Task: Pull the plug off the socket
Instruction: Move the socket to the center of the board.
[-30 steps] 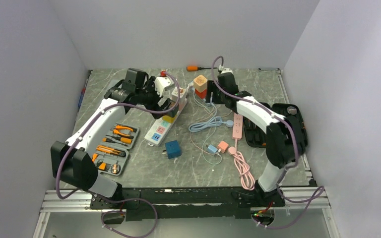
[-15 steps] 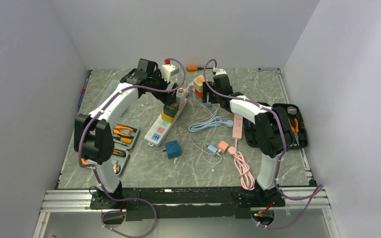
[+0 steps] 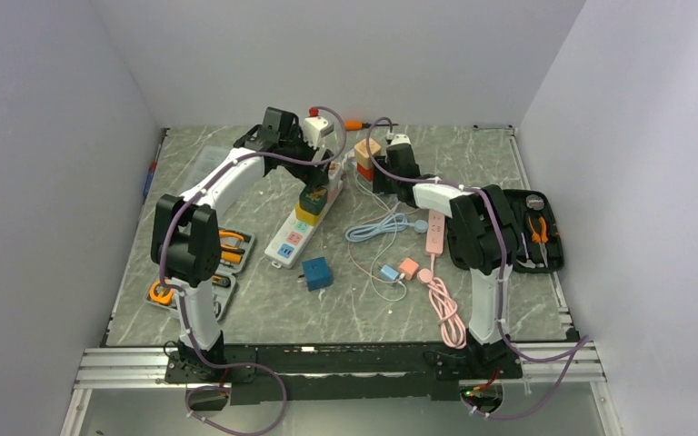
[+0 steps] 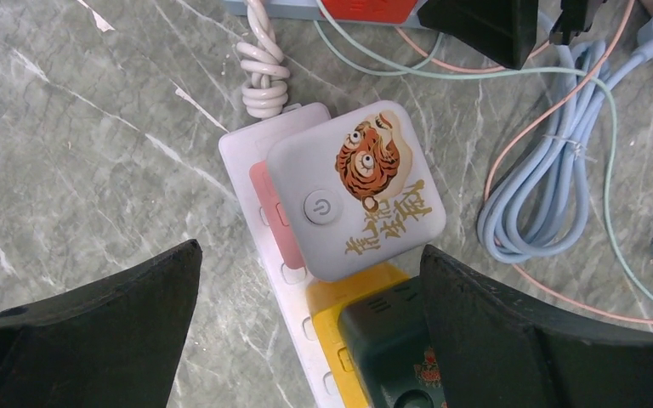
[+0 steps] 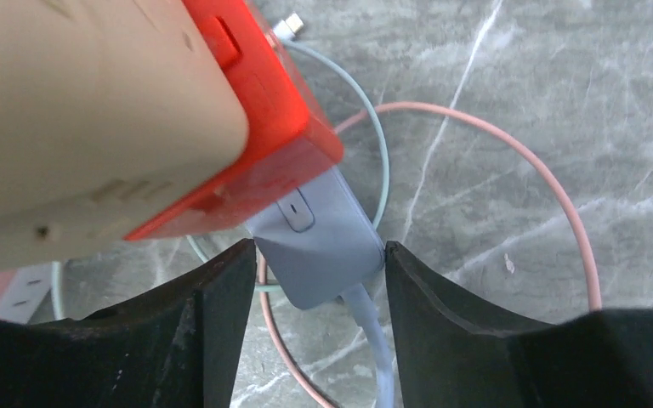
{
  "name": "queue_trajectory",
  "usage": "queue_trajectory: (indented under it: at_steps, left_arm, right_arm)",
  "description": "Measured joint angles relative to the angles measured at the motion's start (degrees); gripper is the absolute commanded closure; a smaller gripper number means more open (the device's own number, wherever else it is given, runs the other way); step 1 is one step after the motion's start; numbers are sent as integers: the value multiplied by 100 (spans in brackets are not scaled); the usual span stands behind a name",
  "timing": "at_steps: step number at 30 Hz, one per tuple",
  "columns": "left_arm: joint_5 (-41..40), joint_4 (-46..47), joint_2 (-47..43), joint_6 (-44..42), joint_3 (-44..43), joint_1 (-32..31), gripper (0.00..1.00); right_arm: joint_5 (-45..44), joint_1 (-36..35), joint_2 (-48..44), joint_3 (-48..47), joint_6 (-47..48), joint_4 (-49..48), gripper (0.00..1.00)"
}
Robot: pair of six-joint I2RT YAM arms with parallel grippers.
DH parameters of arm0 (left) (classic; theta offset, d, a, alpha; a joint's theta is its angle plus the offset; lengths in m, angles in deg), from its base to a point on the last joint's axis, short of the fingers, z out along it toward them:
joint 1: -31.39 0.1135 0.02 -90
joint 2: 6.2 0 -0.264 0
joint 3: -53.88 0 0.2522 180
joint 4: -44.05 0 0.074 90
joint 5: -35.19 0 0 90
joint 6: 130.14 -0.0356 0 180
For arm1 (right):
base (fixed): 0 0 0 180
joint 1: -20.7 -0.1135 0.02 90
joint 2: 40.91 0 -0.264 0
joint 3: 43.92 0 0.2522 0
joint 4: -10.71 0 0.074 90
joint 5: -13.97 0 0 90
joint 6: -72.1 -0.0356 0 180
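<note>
In the left wrist view a white power strip (image 4: pixel 251 183) carries a white plug with a tiger picture (image 4: pixel 357 204) and, nearer me, a dark green plug (image 4: pixel 391 348) on a yellow section. My left gripper (image 4: pixel 310 255) is open above them, one finger on each side of the strip. In the top view it (image 3: pixel 314 186) hangs over the strip's far end (image 3: pixel 293 238). My right gripper (image 5: pixel 319 259) is closing on the end of a blue-grey power strip (image 5: pixel 323 246), which holds a red adapter (image 5: pixel 264 110) topped by a beige block (image 5: pixel 93 102).
A blue cube adapter (image 3: pixel 317 272), a pink power strip (image 3: pixel 435 232) with its coiled cable (image 3: pixel 447 313) and a light blue cable coil (image 3: pixel 377 227) lie mid-table. A grey tray of orange tools lies left, a black tool case (image 3: pixel 532 232) right, a screwdriver (image 3: pixel 353 124) at the back.
My left arm has swung right, bringing its gripper over the far end of the white strip. My right gripper has moved down beside the red and beige stack.
</note>
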Motion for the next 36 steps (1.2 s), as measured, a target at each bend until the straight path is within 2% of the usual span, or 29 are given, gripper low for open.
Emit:
queue_trajectory:
  at_steps: [4, 9, 12, 20, 22, 27, 33, 34, 36]
  left_arm:
    - [-79, 37, 4, -168, 52, -70, 1]
    - [-105, 131, 0, -455, 98, -125, 1]
    - [-118, 308, -96, -619, 249, -140, 1]
    - [-260, 459, -741, -1141, 848, -151, 1]
    - [-260, 437, -898, -1266, 979, -151, 1]
    - [-260, 267, -1189, -1532, 1178, -151, 1]
    - [-251, -107, -1401, -1803, 1257, -160, 1]
    - [-240, -186, -1440, -1834, 1259, -162, 1]
    - [-195, -396, -1523, -1939, 1257, -166, 1]
  right_arm:
    - [20, 15, -9, 225, -42, -203, 60]
    - [92, 20, -107, 507, -109, -562, 68]
    - [87, -22, -326, 925, -199, -868, 70]
    - [90, -372, -1071, 2212, -483, -953, 73]
    - [87, -459, -1266, 2446, -573, -944, 77]
    - [37, -697, -1687, 2979, -822, -951, 100]
    - [-190, -1379, -2343, 3718, -1130, -942, 98]
    - [-245, -1526, -2452, 3838, -1185, -946, 90]
    - [-289, -1749, -2695, 4070, -1322, -907, 65]
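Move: Just ahead of the right fingers, which straddle its near end, the light-blue socket strip has its middle about 5 cm ahead, 3 cm left and 2 cm below that hand, with the red plug on it 4 cm ahead and 4 cm left. The white tiger plug stands roughly 14 cm left and 3 cm ahead; the blue cord bundle lies some 10 cm back, 1 cm left. From the left hand the light-blue strip is about 9 cm ahead, 15 cm right and 13 cm down. Closing on the near end of the light-blue strip, the right hand first settles about 1 cm, then draws back some 20 cm, veering a little left late on and ending 3 cm lower; its fingers narrow to nearly shut and end up pinching the strip's cord behind it. The open left hand eases back about 6 cm, slightly left and up. ##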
